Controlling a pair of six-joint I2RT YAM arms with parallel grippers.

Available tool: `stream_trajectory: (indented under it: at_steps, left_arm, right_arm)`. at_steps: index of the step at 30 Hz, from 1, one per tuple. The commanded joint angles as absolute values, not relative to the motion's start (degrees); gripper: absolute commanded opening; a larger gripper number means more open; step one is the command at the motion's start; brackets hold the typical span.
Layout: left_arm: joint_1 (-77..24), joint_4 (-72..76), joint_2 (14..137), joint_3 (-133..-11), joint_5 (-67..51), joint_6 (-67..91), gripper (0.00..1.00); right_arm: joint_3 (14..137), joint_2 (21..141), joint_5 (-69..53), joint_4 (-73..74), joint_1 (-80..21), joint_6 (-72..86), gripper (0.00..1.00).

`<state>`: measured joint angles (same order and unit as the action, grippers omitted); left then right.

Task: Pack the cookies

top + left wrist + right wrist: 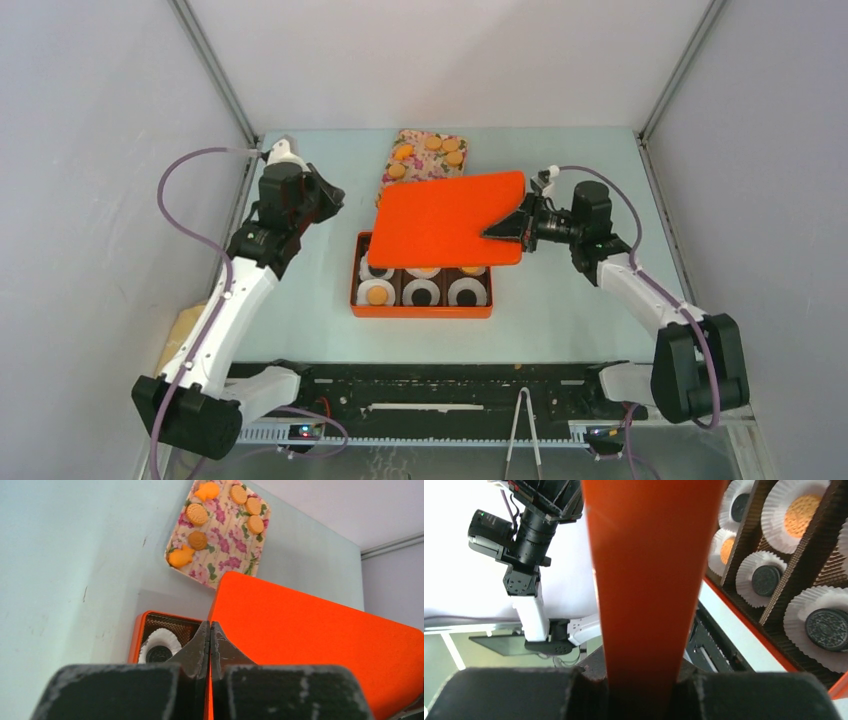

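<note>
An orange box (357, 300) stands mid-table with cookies in white paper cups: a tan cookie (377, 295) and two black cookies (421, 293) in the front row. The back row is partly hidden under the orange lid (450, 220). My right gripper (512, 228) is shut on the lid's right edge and holds it tilted above the box; the right wrist view shows the lid (649, 570) between my jaws (644, 677) and black cookies (825, 622) below. My left gripper (335, 197) is shut and empty, left of the lid (310, 645), fingertips together (210, 630).
A floral tray (415, 172) behind the box holds several orange-tan cookies (433, 144), also in the left wrist view (197, 514). Metal tongs (522, 430) lie on the black rail at the front. A brown object (180, 330) sits at the table's left edge. Walls close in both sides.
</note>
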<state>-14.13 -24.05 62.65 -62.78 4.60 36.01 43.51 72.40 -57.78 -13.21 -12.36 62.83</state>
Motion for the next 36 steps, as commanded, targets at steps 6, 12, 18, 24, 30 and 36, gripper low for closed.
stream_trajectory:
  at_steps: [6,12,18,24,30,36]
  left_arm:
    - [-18.08,-23.2,59.61,-55.19,14.31,34.06,0.0]
    - [-19.64,-22.16,57.96,-49.97,16.74,34.46,0.0]
    - [-20.48,-21.82,56.47,-47.1,18.49,34.1,0.0]
    - [-20.71,-21.62,57.48,-46.8,18.44,34.33,0.0]
    - [-21.21,-21.58,58.77,-46.96,18.02,34.48,0.0]
    - [-21.8,-21.76,58.54,-46.65,18.35,34.55,0.0]
  right_arm:
    - [43.99,84.25,-64.2,-31.57,-18.5,64.84,0.0]
    - [43.94,95.89,-63.29,-49.27,-21.1,70.89,0.0]
    - [44.12,103.13,-63.35,-56.07,-20.49,74.07,0.0]
    - [42.29,104.94,-64.3,-55.96,-19.87,73.56,0.0]
    - [41.79,101.12,-65.57,-45.71,-20.49,67.28,0.0]
    - [41.74,96.2,-65.11,-28.85,-22.42,56.88,0.0]
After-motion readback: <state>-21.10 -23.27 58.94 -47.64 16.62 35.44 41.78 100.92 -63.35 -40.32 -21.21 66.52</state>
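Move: The right hand holds the orange lid by its right side. The open box of cookies it goes over is centred some 13 cm left, 4 cm ahead and 21 cm below it, with the dark cookie in its front right cup about 4 cm left, level and as far down. The flowered tray stands roughly 25 cm beyond the box. From the shut left hand, the box is about 15 cm right, 4 cm back and 23 cm down, and the tray 15 cm right, 21 cm ahead. Keeping its pinch on the lid's right side, the right hand lowers it about 11 cm onto the box while carrying it some 6 cm left, turning it about 15 degrees counter-clockwise; late on, a small forward drift is taken back. The left hand, fingers shut, sinks about 9 cm and draws back 4 cm to above the box's left part, tipping slightly down. ##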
